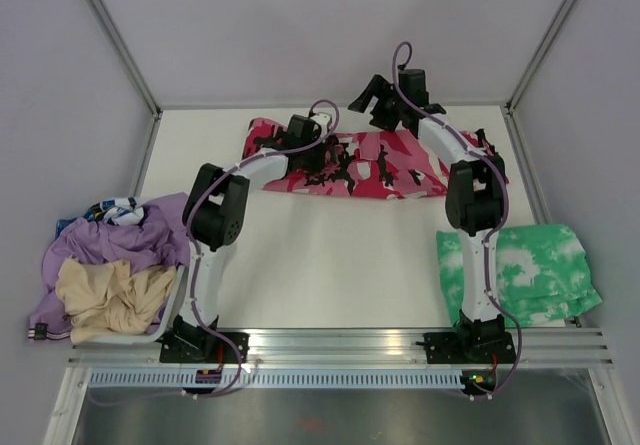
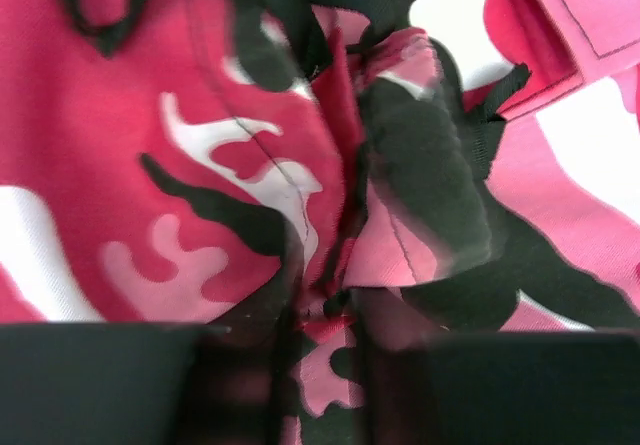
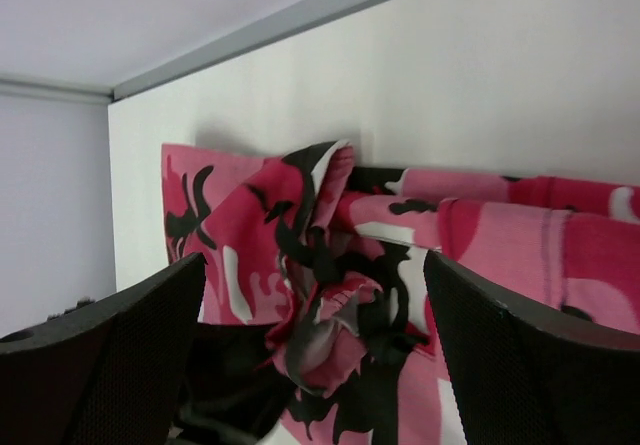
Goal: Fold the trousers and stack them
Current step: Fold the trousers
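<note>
The trousers [image 1: 385, 165], in pink, red, white and black camouflage, lie stretched across the far middle of the table. My left gripper [image 1: 318, 163] rests on their left part. In the left wrist view it [image 2: 325, 340] is shut on a bunched fold of the trousers [image 2: 230, 155]. My right gripper [image 1: 371, 103] hangs open and empty above the far edge of the trousers, close to the back wall. In the right wrist view its fingers [image 3: 110, 355] stand wide apart, and the pinched, gathered cloth of the trousers [image 3: 330, 295] shows between them.
A white bin [image 1: 170, 315] at the near left holds lilac clothes [image 1: 145, 240] and beige clothes [image 1: 110, 295]. A green-and-white tie-dye garment [image 1: 525, 270] lies at the near right. The back wall [image 1: 330, 35] stands right behind the trousers.
</note>
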Tool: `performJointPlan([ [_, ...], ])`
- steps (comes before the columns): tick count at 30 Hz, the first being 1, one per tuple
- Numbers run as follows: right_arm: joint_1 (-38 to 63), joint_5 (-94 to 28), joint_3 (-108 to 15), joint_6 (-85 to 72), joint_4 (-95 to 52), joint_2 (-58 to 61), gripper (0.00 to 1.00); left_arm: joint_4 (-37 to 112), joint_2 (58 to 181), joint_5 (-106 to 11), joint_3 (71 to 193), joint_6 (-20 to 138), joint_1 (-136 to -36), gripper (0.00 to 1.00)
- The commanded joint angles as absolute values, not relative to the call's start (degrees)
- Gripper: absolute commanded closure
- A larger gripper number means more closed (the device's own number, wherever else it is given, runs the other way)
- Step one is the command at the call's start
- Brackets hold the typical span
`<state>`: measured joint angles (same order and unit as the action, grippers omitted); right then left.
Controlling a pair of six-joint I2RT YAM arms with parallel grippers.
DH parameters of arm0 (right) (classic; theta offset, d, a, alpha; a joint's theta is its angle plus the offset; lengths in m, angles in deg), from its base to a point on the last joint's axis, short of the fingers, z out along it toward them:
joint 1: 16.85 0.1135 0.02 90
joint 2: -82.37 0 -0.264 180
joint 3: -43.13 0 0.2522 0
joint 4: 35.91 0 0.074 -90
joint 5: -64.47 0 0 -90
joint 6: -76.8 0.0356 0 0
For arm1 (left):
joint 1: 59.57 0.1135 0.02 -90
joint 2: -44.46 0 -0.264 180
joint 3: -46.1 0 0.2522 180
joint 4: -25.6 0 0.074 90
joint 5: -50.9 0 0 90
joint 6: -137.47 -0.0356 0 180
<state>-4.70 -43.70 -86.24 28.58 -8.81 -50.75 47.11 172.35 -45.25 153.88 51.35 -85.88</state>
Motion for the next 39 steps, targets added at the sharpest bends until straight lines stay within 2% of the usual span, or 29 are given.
performJointPlan([
  [1,-2.26,-46.88,-85.59,28.20,-9.93,-48.24,0.04,47.62,171.99,-40.50,157.15,50.37,-85.41,0.81],
  [3,-0.86,-47.23,-85.24,28.64,-10.54,-48.33,0.04,49.19,170.50,-42.95,157.51,52.56,-84.54,0.97],
  [4,-0.41,-47.93,-84.98,29.16,-11.07,-48.59,0.04,49.38,167.45,-44.53,156.81,53.44,-84.01,0.98],
  [5,0.37,-48.46,-84.37,30.82,-11.69,-48.68,0.04,48.59,165.68,-47.94,153.67,54.93,-83.57,0.98],
  [10,4.59,-50.75,-83.92,34.61,-14.24,-49.90,0.05,45.51,158.19,-49.99,147.40,57.93,-80.67,0.98],
  [19,7.24,-47.78,-83.13,38.31,-16.80,-50.70,0.09,46.56,156.43,-52.19,144.33,58.55,-78.29,0.98],
  [24,5.83,-45.30,-83.22,36.63,-14.24,-45.78,0.08,46.21,156.25,-51.67,143.01,58.37,-78.03,0.98],
  [28,5.04,-46.44,-82.61,41.89,-14.50,-42.71,0.08,45.69,156.52,-50.70,142.92,58.99,-78.03,0.98],
  [39,7.76,-46.18,-67.32,60.88,-23.97,-39.27,0.07,44.46,157.05,-50.08,142.57,60.22,-78.03,0.98],
])
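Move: The bunched fold of the trousers lies between my half-closed left fingers, at most a centimetre below the hand point. From my left hand, the pink pocket patch is about 12 cm right and 4 cm ahead, and the trousers' left end some 16 cm left and 3 cm ahead. From my open right hand the fold is roughly 9 cm back, 10 cm left and 12 cm below, with the pocket patch 5 cm back, 2 cm left and 14 cm below. I shut my left fingers on the fold, lift it about 7 cm while drawing it some 6 cm left, then let it sink a couple of centimetres and hold it there. My right hand stays open and sweeps left and back towards the fold, some 15 cm, eases back right a little, then rises about 5 cm and rolls its left side up. ##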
